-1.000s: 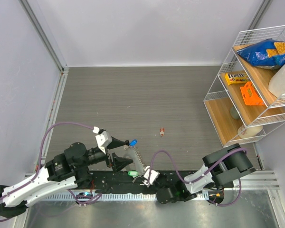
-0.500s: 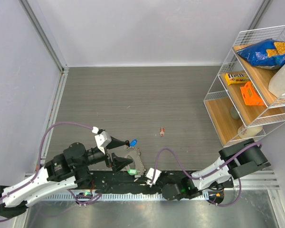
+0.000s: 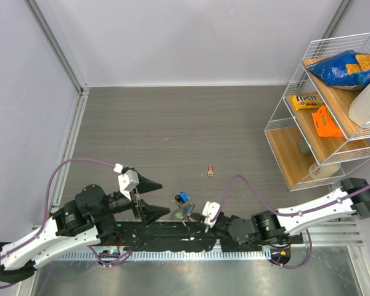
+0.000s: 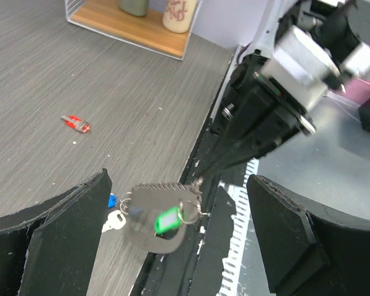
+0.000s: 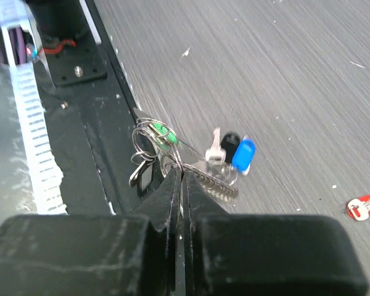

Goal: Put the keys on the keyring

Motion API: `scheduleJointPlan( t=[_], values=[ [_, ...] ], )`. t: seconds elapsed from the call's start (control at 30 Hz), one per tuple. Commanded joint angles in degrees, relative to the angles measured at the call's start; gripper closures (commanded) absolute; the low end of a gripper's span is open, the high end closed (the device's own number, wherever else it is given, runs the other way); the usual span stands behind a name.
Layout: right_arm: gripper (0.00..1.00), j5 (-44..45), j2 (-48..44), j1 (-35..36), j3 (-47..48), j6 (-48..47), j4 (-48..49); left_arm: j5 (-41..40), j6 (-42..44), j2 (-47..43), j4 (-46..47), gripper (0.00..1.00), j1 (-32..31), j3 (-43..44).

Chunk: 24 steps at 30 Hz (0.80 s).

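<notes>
The keyring [image 5: 149, 139] is a bunch of wire rings with a silver beaded strip [image 5: 214, 184]. It hangs at the black mat's edge with a green key [image 5: 162, 132], a blue key [image 5: 243, 154] and a black-headed key [image 5: 229, 145] on it. My right gripper [image 5: 181, 176] is shut on the keyring's wire where the strip joins. From above, the keyring [image 3: 184, 208] sits between both grippers. My left gripper [image 3: 152, 198] stands open just left of it, nothing between its fingers [image 4: 61, 240]. A red key [image 3: 210, 171] lies apart on the grey floor.
A wire rack [image 3: 320, 111] with wooden shelves holds snack bags and cups at the far right. The black mat [image 3: 166, 234] and a ribbed metal rail run along the near edge. Purple cables loop over both arms.
My right gripper has shut on the keyring and lifted it as the right arm stretched out. The blue key moved with the bunch. My left gripper rose slightly.
</notes>
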Motion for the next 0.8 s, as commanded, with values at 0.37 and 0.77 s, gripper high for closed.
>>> scheduleJointPlan(
  t=[0.37,0.77],
  values=[
    [0.94,-26.7,-5.7,-11.0,28.3,6.8,-34.3,12.8,-1.3,5.5,4.0,0.0,-0.1,8.6],
    [0.94,-38.8,-3.7,-14.8,38.7,10.7,-41.0,22.9,-4.5,8.3,11.6,0.0,-0.1,10.0]
  ],
)
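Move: The keyring set already hangs from the closed right fingers, and its metal plate lies from the open left hand about 7 cm right, 3 cm back and 13 cm below. The right hand is taking it to the open left gripper, some 10 cm left, 3 cm ahead and 12 cm above. From the right hand, the blue key hangs about 6 cm ahead, 4 cm left and 8 cm down; the red key is 17 cm ahead, 8 cm right and 12 cm below. Right lifts the keyring about 12 cm towards the open left gripper, which rises 6 cm and draws back 5. ##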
